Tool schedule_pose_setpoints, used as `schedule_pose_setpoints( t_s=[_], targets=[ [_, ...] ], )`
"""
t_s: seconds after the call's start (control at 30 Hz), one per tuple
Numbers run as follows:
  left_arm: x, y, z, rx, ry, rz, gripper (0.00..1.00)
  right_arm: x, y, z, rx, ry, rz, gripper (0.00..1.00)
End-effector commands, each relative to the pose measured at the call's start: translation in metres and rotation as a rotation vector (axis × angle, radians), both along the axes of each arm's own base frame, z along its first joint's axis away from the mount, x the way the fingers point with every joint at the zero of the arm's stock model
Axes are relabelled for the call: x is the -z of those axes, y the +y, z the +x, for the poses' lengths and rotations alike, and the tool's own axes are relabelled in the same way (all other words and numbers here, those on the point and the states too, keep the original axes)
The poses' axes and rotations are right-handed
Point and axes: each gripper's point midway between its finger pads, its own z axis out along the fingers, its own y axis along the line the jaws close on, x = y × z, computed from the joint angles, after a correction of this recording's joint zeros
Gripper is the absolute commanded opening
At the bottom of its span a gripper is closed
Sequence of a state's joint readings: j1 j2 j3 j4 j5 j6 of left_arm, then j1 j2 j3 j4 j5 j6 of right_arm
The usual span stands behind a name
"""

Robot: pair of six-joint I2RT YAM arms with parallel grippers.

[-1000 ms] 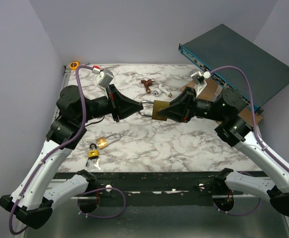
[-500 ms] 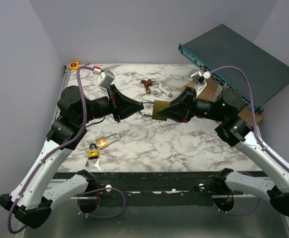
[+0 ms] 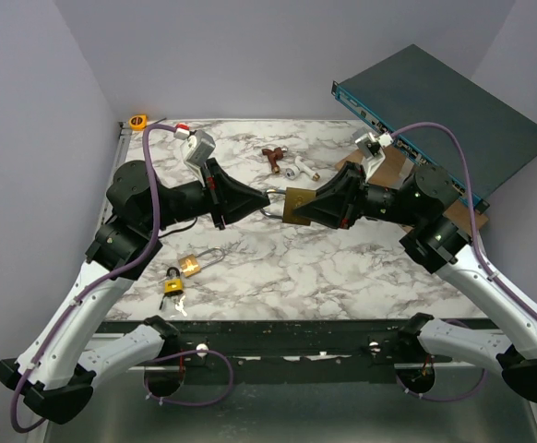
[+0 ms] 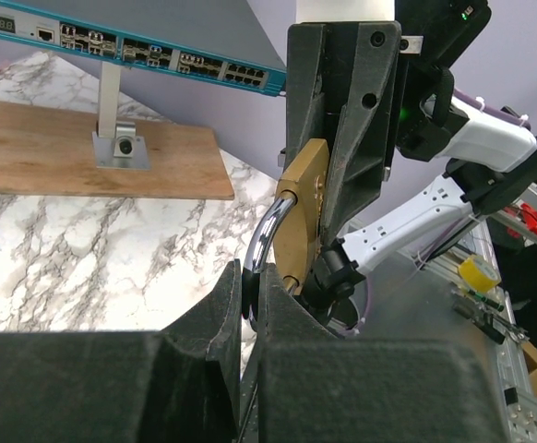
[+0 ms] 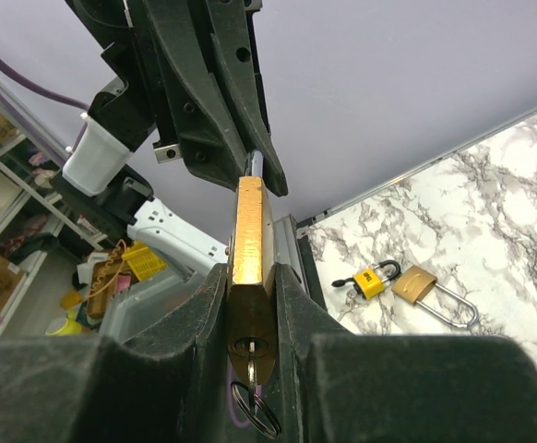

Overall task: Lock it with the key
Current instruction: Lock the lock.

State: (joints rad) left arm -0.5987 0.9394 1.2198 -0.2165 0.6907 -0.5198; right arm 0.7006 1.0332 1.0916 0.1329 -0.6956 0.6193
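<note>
A big brass padlock (image 3: 297,205) hangs in the air over the middle of the table, my right gripper (image 3: 313,209) shut on its body. In the right wrist view the padlock (image 5: 250,231) sits between the right gripper (image 5: 250,277) fingers, and the key (image 5: 252,355) is stuck in its bottom keyhole with a ring (image 5: 256,413) dangling. My left gripper (image 3: 263,199) is shut on the padlock's silvery shackle (image 4: 267,235). In the left wrist view the shackle runs down between the left gripper (image 4: 253,281) fingers.
A small brass padlock (image 3: 191,266) and a yellow-and-black padlock (image 3: 173,284) lie near the front left edge. A network switch (image 3: 435,111) stands on a wooden board (image 4: 93,161) at the back right. Small fittings (image 3: 287,166) and an orange tape measure (image 3: 137,121) lie at the back.
My left gripper has crept slightly right toward the padlock body, and less shackle shows between them. The right arm has held still.
</note>
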Motion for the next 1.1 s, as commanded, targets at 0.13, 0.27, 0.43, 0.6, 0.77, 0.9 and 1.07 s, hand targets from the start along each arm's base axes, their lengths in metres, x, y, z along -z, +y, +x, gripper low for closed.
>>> schedule_pose_setpoints(
  t_s=[0.13, 0.27, 0.43, 0.6, 0.77, 0.9, 1.07],
  targets=[
    [0.018, -0.027, -0.052, 0.278, 0.078, 0.066, 0.00, -0.005, 0.028, -0.006, -0.036, -0.045, 0.025, 0.01],
    [0.003, -0.015, -0.044, 0.193, 0.006, 0.038, 0.00, -0.013, 0.023, -0.008, -0.017, -0.062, 0.036, 0.01],
    [-0.010, -0.005, -0.044, 0.166, -0.025, 0.020, 0.00, -0.015, 0.020, -0.012, -0.021, -0.062, 0.043, 0.26],
    [-0.028, 0.009, -0.052, 0.163, -0.077, -0.013, 0.00, -0.018, 0.012, -0.021, -0.032, -0.074, 0.068, 0.52],
    [-0.042, 0.016, -0.057, 0.153, -0.106, -0.039, 0.00, -0.021, 0.004, -0.027, -0.019, -0.093, 0.077, 0.66],
    [-0.047, 0.020, -0.054, 0.117, -0.110, -0.053, 0.00, -0.015, -0.006, -0.021, 0.060, -0.094, 0.059, 0.79],
    [-0.062, 0.027, -0.052, 0.078, -0.123, -0.086, 0.00, 0.012, -0.016, -0.016, 0.126, -0.072, 0.028, 0.86]
  ],
)
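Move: Between the two hands hangs the closed padlock. Its body is already pinched by the right fingers, about 1 cm to that hand's left and 1 cm ahead, level with it. The left fingertips hold the shackle, the body's middle being some 5 cm to that hand's right and 1 cm back. On the table, roughly 40 cm below the left hand, the long-shackle lock lies 18 cm left and 1 cm ahead, and the yellow lock 24 cm left and 4 cm back. Opening its fingers from a narrow grip to nearly wide, the right hand lets go of the padlock body, easing back about 2.5 cm, first edging left, then rising a little and turning off to the right. The left hand keeps its shut fingertips on the shackle and carries the lock back some 4 cm, ending slightly to the left. ##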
